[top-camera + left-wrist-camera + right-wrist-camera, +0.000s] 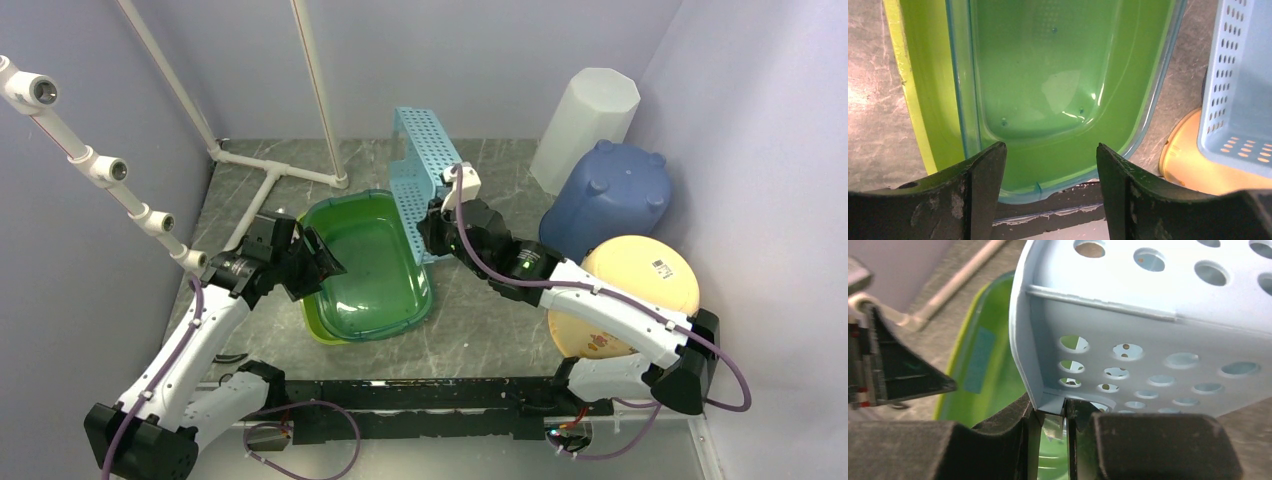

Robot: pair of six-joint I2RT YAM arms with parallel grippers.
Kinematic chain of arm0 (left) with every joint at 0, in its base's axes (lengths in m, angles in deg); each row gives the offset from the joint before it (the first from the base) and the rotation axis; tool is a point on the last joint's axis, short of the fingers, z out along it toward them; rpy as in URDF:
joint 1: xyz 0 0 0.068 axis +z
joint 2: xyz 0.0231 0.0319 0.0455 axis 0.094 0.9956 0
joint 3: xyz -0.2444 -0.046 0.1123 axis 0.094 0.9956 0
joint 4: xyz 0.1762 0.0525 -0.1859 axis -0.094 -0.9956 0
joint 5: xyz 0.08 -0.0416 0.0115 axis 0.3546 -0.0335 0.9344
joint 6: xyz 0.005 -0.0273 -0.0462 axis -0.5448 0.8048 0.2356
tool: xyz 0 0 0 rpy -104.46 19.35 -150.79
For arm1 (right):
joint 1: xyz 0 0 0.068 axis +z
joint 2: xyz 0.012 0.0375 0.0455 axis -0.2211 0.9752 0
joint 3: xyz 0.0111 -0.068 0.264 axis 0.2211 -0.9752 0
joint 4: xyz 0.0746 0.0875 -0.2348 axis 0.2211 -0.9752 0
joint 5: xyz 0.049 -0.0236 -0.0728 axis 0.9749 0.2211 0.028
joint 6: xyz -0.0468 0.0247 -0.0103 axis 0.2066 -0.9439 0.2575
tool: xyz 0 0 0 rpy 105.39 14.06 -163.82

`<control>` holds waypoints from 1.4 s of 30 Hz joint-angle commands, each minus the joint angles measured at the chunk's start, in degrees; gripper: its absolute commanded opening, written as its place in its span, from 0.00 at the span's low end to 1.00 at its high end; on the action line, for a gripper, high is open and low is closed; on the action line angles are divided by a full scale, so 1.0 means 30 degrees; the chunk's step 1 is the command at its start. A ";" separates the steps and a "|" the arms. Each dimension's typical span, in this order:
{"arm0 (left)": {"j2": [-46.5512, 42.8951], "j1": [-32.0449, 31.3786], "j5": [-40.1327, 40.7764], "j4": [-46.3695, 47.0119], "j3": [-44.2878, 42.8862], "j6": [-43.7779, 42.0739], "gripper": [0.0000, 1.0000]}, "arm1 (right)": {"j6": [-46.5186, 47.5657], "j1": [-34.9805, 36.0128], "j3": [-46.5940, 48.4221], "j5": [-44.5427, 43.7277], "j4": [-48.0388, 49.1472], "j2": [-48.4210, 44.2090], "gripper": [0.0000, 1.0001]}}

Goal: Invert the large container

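Observation:
The large container, a light blue perforated basket (425,160) (1148,315), is held up in the air on its side by my right gripper, partly over a clear green tub (365,265) (1048,75). My right gripper (437,222) (1066,410) is shut on the basket's lower rim corner. My left gripper (325,265) (1050,160) hangs open over the tub's near-left rim with nothing between its fingers. The basket (1238,90) shows at the right of the left wrist view.
The green tub sits nested in a yellow-green one (322,330). At the right stand a white tall bin (590,125), an upturned blue bucket (610,195) and a cream round bowl (640,290). A white pipe frame (270,170) lies at the back left.

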 commanded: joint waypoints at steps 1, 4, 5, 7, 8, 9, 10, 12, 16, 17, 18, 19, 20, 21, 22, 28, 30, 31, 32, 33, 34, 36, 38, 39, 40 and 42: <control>0.0076 -0.0037 0.0399 -0.0356 -0.0717 -0.0431 0.71 | 0.4183 -0.0051 0.0978 -0.2473 -0.0611 -0.0028 0.00; 0.0088 -0.0037 0.0345 -0.0311 -0.0718 -0.0462 0.72 | 0.6219 -0.0051 0.1003 -0.3268 -0.1350 0.0592 0.00; 0.0093 -0.0037 0.0304 -0.0263 -0.0718 -0.0462 0.72 | 0.6986 -0.0061 0.0929 -0.3459 -0.1445 0.0788 0.00; 0.0133 -0.0039 0.0255 -0.0217 -0.0689 -0.0484 0.72 | 0.8470 -0.0066 0.0758 -0.3950 -0.1642 0.1134 0.00; 0.0187 -0.0037 0.0256 -0.0237 -0.0711 -0.0505 0.72 | 0.8993 -0.0062 0.0748 -0.4566 -0.1888 0.1302 0.00; 0.0227 -0.0037 0.0278 -0.0320 -0.0757 -0.0517 0.71 | 0.9329 -0.0058 0.0706 -0.5105 -0.2061 0.1433 0.00; 0.0268 -0.0037 0.0388 -0.0481 -0.0836 -0.0549 0.71 | 0.9854 -0.0065 0.0554 -0.5656 -0.1984 0.1512 0.00; 0.0339 -0.0038 0.0549 -0.0809 -0.0946 -0.0626 0.71 | 1.1245 -0.0062 0.0015 -0.6413 -0.1501 0.1605 0.00; 0.0302 -0.0037 0.0944 -0.1327 -0.0899 -0.0623 0.72 | 1.2635 -0.0061 -0.0621 -0.6812 -0.1184 0.1861 0.00; 0.0303 -0.0037 0.1046 -0.1419 -0.0832 -0.0595 0.72 | 1.2648 -0.0062 -0.0483 -0.6938 -0.1457 0.2001 0.00; 0.0292 -0.0044 0.1106 -0.1464 -0.0772 -0.0566 0.72 | 1.2675 -0.0066 -0.0329 -0.7035 -0.1707 0.2169 0.00; 0.0298 -0.0038 0.1168 -0.1528 -0.0710 -0.0526 0.73 | 1.2785 -0.0066 -0.0227 -0.7124 -0.1929 0.2347 0.00; 0.0325 -0.0037 0.1231 -0.1595 -0.0629 -0.0506 0.73 | 1.2960 -0.0051 -0.0199 -0.7208 -0.2129 0.2523 0.00; 0.0354 -0.0037 0.1312 -0.1627 -0.0502 -0.0493 0.73 | 1.3143 -0.0064 -0.0211 -0.7358 -0.2242 0.2714 0.00; 0.0412 -0.0037 0.1399 -0.1622 -0.0361 -0.0469 0.73 | 1.3290 -0.0066 -0.0271 -0.7669 -0.2274 0.2917 0.00; 0.1205 -0.0037 0.1691 -0.1326 0.0602 -0.0355 0.74 | 1.4937 -0.0095 -0.0692 -1.0648 -0.1808 0.5122 0.00; 0.1436 -0.0037 0.1786 -0.1281 0.0776 -0.0351 0.74 | 1.5382 -0.0095 -0.0625 -1.0598 -0.1841 0.5771 0.00; 0.1540 -0.0037 0.1806 -0.1209 0.0864 -0.0397 0.74 | 1.5610 -0.0099 -0.0656 -1.0418 -0.1638 0.6016 0.00; 0.1626 -0.0037 0.1809 -0.1159 0.0952 -0.0428 0.74 | 1.5936 -0.0143 -0.0755 -1.0143 -0.1353 0.6190 0.00; 0.1685 -0.0037 0.1849 -0.1138 0.1016 -0.0480 0.74 | 1.6188 -0.0245 -0.0884 -0.9845 -0.0976 0.6325 0.00; 0.1747 -0.0041 0.1888 -0.1110 0.1074 -0.0493 0.74 | 1.6384 -0.0345 -0.0988 -0.9511 -0.0655 0.6441 0.00; 0.1847 -0.0037 0.1903 -0.1043 0.1247 -0.0535 0.74 | 1.6566 -0.0611 -0.1140 -0.8663 -0.0315 0.6639 0.00; 0.1986 -0.0052 0.1848 -0.0971 0.1417 -0.0555 0.74 | 1.6523 -0.0965 -0.1212 -0.8005 -0.0201 0.6859 0.00; 0.2067 -0.0043 0.1847 -0.0935 0.1523 -0.0503 0.74 | 1.6456 -0.1193 -0.1231 -0.7629 -0.0195 0.6965 0.00; 0.2102 -0.0038 0.1825 -0.0861 0.1672 -0.0430 0.74 | 1.6359 -0.1397 -0.1262 -0.7183 -0.0198 0.7063 0.00; 0.2229 -0.0037 0.1702 -0.0601 0.1985 -0.0153 0.73 | 1.6076 -0.1844 -0.1436 -0.6606 -0.0079 0.7284 0.00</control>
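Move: Beyond the right hand, about 16 cm ahead, 10 cm to its right and some 26 cm down, is the open table over which the light blue basket in its fingers is taken. The green tub's middle lies about 4 cm ahead, 13 cm left and 25 cm below; the upturned blue container is about 12 cm ahead and 37 cm right, 15 cm below. For the empty left hand, the green tub's middle is roughly 8 cm ahead, 8 cm right and 14 cm lower. Rolling the pinched basket about 70 degrees, its left side going down, the right hand sinks some 13 cm while swinging right and forward, away from the green tub and towards the free table beside the blue container; its fingers keep their hold on the near end. Meanwhile the open left hand sinks about 6 cm, mostly late, drifting slightly back and left over the green tub's left rim while its fingers tip back towards the base. ##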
